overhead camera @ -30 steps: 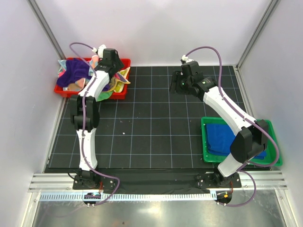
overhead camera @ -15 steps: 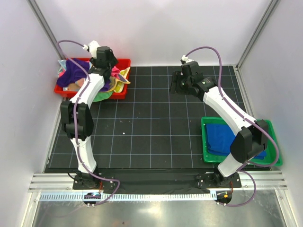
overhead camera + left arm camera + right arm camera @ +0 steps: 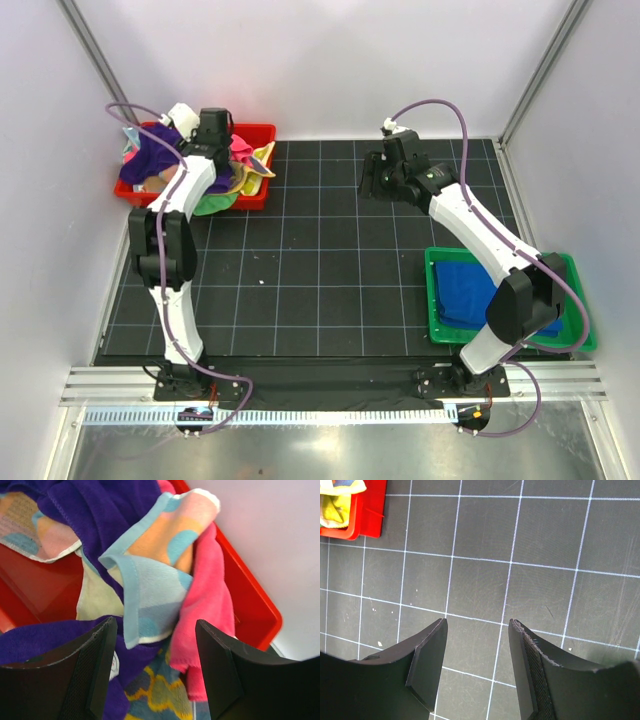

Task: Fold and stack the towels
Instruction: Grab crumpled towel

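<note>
A heap of towels fills the red tray at the back left: a purple towel, a pink towel, a light blue dotted towel and a teal-and-yellow towel. My left gripper hangs open over the heap; in the left wrist view it is empty, just above the pink and dotted towels. A folded royal blue towel lies in the green tray at the right. My right gripper is open and empty above the black mat.
The black gridded mat covers the table between the trays. White walls and metal posts close the back and sides. A corner of the red tray shows at the top left of the right wrist view.
My left arm has swung left over the red tray, bringing its gripper further over the towel heap. The right arm has not moved.
</note>
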Controlling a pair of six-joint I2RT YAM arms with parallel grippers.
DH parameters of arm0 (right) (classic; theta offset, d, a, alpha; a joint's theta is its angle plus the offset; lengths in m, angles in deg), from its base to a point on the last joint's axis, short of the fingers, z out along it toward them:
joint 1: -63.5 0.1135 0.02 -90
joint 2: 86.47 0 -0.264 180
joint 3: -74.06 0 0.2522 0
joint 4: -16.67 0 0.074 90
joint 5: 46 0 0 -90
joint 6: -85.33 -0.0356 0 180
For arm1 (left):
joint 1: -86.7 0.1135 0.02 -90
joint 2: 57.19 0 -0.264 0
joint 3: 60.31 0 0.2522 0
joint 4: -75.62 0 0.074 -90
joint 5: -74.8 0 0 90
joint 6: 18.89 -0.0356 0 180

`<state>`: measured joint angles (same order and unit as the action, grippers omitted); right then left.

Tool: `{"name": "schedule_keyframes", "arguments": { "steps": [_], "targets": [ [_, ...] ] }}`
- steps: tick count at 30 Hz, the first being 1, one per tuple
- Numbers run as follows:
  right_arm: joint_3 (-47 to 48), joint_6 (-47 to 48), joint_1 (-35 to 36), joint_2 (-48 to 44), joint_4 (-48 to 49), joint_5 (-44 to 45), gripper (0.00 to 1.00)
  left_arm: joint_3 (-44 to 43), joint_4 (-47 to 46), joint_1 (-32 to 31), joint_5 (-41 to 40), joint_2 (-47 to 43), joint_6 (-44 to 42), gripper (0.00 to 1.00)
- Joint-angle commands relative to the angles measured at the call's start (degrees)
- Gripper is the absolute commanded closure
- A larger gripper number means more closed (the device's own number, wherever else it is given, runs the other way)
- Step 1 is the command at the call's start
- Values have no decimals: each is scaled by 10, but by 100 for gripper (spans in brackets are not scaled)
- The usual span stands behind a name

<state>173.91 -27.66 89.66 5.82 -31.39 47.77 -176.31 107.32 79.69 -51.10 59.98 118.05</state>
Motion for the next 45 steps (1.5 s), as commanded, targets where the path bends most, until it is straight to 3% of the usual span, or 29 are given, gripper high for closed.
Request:
{"name": "schedule_keyframes", "arguments": {
  "steps": [1, 10, 15, 25, 40, 45],
  "targets": [
    [-3, 7, 1, -12, 15, 3, 41, -38, -3, 15, -2, 26, 23, 32],
    [-4, 7, 1, -2, 18, 3, 41, -53, 0, 31, 27, 58, 37, 33],
    [-4, 7, 1, -1, 20, 4, 41, -50, -25, 34, 51, 58, 31, 41],
    [3, 7, 1, 0, 13, 4, 42, -39, -62, 36, 107, 39, 12, 100],
    [36, 1, 1, 10, 24, -28, 42, 57, -195, 12, 150, -91, -25, 100],
    [47, -4, 4, 32, 84, -111, 41, 71, -199, -7, 160, -107, -33, 100]
  ]
}}
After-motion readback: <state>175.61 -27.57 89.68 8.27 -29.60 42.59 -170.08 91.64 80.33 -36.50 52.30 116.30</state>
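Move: The crumpled light-blue and peach towel lies in the red bin just past the open left fingers, about 4 cm ahead, 2 cm left and 5 cm below. The pink towel is some 5 cm ahead and 3 cm to the hand's right; the big purple one some 4 cm ahead and 10 cm left, both about 6 cm down. From the right hand the light-blue towel is roughly 20 cm ahead, 44 cm left and 9 cm lower. The towel's light-blue end is met by the left hand sinking about 4 cm, slightly left and forward; the fingers then shut and pinch it while the hand eases forward and right. With it gripped, the hand climbs some 11 cm, drifting right and a little back, its fingers tilting up and turning clockwise. Late on, the open right hand shifts 2 cm left. ##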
